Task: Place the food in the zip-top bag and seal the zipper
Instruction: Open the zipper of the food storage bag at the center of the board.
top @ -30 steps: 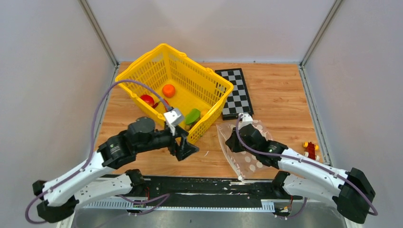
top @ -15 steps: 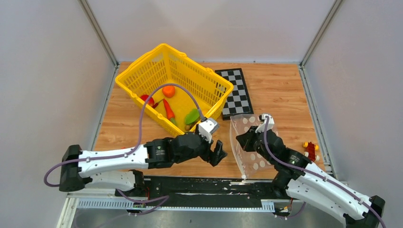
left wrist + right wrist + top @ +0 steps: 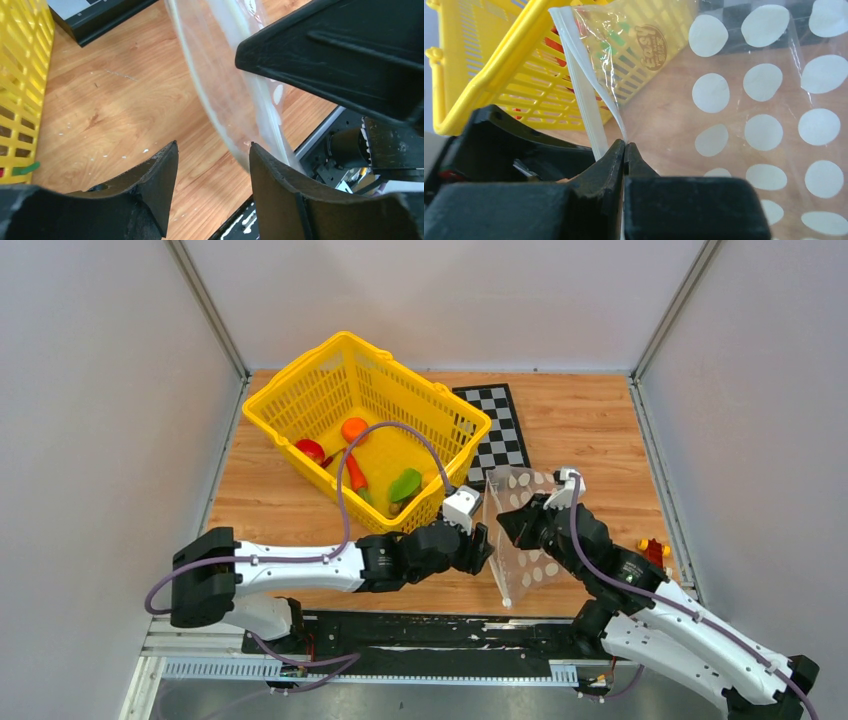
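The clear polka-dot zip-top bag point(image 3: 528, 540) stands lifted off the table, mouth edge toward the left. My right gripper point(image 3: 508, 526) is shut on one lip of the mouth point(image 3: 625, 145), with the pale zipper point(image 3: 585, 87) running up beside its fingertips. My left gripper point(image 3: 482, 544) is open and empty point(image 3: 212, 150), right at the bag's mouth; the curved zipper edge point(image 3: 212, 115) hangs just ahead of its right finger. The food lies in the yellow basket: orange point(image 3: 354, 429), tomato point(image 3: 310, 450), red chili pepper, green pepper point(image 3: 405, 484).
The yellow mesh basket point(image 3: 300, 375) stands at the back left, its near corner close to my left wrist. A chessboard point(image 3: 497, 430) lies behind the bag. A small red and yellow piece point(image 3: 653, 552) lies at the right edge. The table's front rail is just below both grippers.
My left arm has swung right from the basket's front wall to the bag's mouth. My right gripper has lifted the bag from lying flat to standing up.
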You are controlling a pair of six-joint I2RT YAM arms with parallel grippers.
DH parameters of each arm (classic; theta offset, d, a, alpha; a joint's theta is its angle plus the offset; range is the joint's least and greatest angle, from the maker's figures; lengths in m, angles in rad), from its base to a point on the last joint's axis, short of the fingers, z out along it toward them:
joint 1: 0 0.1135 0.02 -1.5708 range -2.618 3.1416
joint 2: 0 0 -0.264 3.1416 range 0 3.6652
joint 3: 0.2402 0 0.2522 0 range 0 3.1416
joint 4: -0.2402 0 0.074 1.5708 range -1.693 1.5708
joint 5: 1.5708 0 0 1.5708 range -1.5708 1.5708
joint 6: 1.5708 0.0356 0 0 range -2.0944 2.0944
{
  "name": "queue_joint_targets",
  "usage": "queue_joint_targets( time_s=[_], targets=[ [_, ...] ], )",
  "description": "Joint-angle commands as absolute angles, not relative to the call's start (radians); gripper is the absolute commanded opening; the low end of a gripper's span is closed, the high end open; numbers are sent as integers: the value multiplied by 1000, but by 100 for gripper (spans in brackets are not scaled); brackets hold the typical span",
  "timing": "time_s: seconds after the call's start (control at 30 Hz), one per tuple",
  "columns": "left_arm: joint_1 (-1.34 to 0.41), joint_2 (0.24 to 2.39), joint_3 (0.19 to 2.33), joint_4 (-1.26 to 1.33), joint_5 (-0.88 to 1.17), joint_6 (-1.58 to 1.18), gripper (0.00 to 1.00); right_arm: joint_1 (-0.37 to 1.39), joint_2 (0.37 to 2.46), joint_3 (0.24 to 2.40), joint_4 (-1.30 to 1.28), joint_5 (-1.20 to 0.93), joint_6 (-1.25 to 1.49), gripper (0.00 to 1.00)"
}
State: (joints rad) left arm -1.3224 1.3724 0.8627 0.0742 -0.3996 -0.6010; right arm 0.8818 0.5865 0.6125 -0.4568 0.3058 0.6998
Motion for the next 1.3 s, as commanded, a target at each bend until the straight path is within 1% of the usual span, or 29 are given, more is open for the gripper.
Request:
queue_joint_targets(
  time_s=[0.0,0.07,0.13,0.2,0.27,0.3,0.33,0.4,0.43,0.47,0.5,0.6,0.73,0.93,1.03,1.1,1.2,1.27],
  targets=[
    [-1319,1413,876,188,-423,-627,57,879,581,681,-484,322,683,0],
    [-1313,1430,873,215,-400,-627,50,878,577,687,-505,329,678,0],
    [-1305,1441,869,261,-361,-624,36,879,569,687,-515,325,677,0],
    [-1301,1452,873,271,-342,-622,20,879,561,686,-526,324,672,0],
    [-1300,1453,885,254,-345,-613,7,879,560,702,-562,340,657,0],
    [-1299,1452,892,238,-352,-610,2,879,562,714,-585,346,646,0],
    [-1296,1451,901,219,-359,-605,0,879,565,732,-614,352,630,0],
    [-1286,1447,920,190,-360,-596,0,879,573,770,-658,346,595,6],
    [-1285,1445,930,184,-359,-592,0,880,582,791,-679,342,584,11],
    [-1284,1445,939,180,-355,-585,0,879,593,811,-697,336,577,19],
    [-1285,1445,949,181,-350,-582,0,880,605,829,-712,326,569,23],
    [-1283,1450,979,179,-326,-580,0,880,651,867,-731,287,563,31],
    [-1284,1456,1011,156,-314,-594,0,892,710,902,-732,244,576,34],
    [-1279,1443,1028,110,-339,-594,0,915,687,901,-703,300,595,38],
    [-1279,1449,1051,75,-347,-581,0,919,681,919,-700,292,589,43],
    [-1278,1446,1045,95,-335,-579,0,920,702,922,-711,318,583,45],
    [-1278,1451,1058,98,-316,-573,0,920,766,944,-717,302,568,45],
    [-1278,1455,1066,95,-306,-567,0,926,803,959,-724,318,569,44]
  ],
)
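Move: The bag's zipper edge, at the stretch the left hand goes for, lies about 2 cm to the right of its open fingers, some 1 cm ahead and 1 cm below. From the left hand, the chessboard is roughly 25 cm ahead, 2 cm right and 16 cm below; the yellow basket is about 21 cm ahead, 23 cm left and 9 cm below. The right hand's shut fingertips already hold the zipper edge right at the hand point. The bag's zipper edge is pinched by the left fingers, which shut fully on it while going right and a little down, then lift it, ending about 3.5 cm right and 3.5 cm up. Only after that does the right hand open to a bit under half, rising about 3.5 cm overall with a brief swing right and back, its left side rolling down some 10 degrees. ##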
